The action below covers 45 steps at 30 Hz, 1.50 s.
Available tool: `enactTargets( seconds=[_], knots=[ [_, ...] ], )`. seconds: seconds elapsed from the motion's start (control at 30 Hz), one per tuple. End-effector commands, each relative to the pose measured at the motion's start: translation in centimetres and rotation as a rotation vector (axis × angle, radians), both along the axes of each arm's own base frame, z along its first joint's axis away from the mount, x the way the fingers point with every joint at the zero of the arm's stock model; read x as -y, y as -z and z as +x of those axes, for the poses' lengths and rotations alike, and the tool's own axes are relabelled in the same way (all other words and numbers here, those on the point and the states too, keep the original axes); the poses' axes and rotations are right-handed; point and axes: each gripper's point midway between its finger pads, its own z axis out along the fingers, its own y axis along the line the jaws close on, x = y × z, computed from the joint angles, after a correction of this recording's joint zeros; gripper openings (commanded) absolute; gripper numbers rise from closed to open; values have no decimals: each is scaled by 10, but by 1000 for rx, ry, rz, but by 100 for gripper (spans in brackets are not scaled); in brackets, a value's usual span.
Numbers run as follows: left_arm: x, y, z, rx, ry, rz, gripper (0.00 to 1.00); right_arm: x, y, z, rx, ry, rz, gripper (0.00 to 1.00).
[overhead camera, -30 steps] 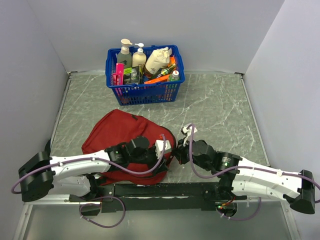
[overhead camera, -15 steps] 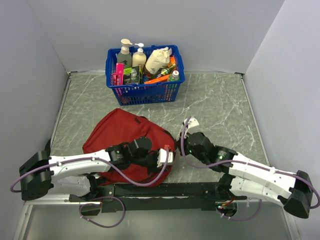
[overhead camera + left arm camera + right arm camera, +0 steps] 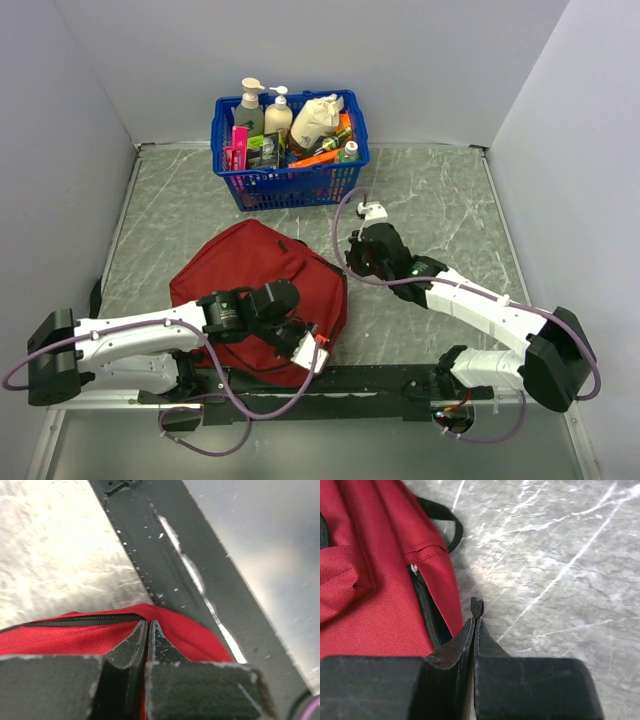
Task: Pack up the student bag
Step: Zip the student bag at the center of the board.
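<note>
The student bag is a dark-red backpack lying flat near the table's front, between my two arms. My left gripper is at the bag's near right corner. In the left wrist view the left gripper is shut, its tips pressed into the red fabric of the bag just below a black zipper. My right gripper is at the bag's right edge. In the right wrist view the right gripper is shut on a small black ribbed zipper pull, beside the bag.
A blue plastic basket full of bottles and tubes stands at the back of the table. A black mounting rail runs along the near edge, just beyond the bag's corner. A black strap loop lies on the marbled tabletop.
The left gripper shut on the bag's near corner and swung toward the rail. The right gripper moved away from the front along the bag's right edge with the pull, and the bag shifted.
</note>
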Motion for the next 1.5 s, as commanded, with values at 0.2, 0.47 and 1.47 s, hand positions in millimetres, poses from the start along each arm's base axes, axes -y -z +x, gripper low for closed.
enactTargets(
  seconds=[0.2,0.47,1.47],
  knots=[
    [-36,4,-40,9,254,40,1,110,-70,36,183,490,-2,0],
    [-41,0,-40,18,274,46,1,107,-41,-12,72,418,89,0],
    [30,-87,83,128,-313,-166,90,67,-43,83,29,318,118,8]
  ],
)
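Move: The right hand, fingers shut on the zip pull at the bag's right edge, has the zip's far end about 2 cm ahead and 6 cm to its left, slightly lower. The black strap loop lies some 6 cm ahead and 8 cm left, the blue basket roughly 28 cm ahead and 14 cm left. The left hand pinches the bag's near-right corner right at its fingertips; from it the zip's far end is about 25 cm straight ahead. Still pinching the pull, the right hand tugs about 7 cm to the right, coming back and up a little, then swings left and down and drives forward and right along the bag's edge towards the zip's far end, finishing about 5 cm ahead of its start. The left hand keeps the corner pinched, easing back and left, then opens, lets go and moves forward. ##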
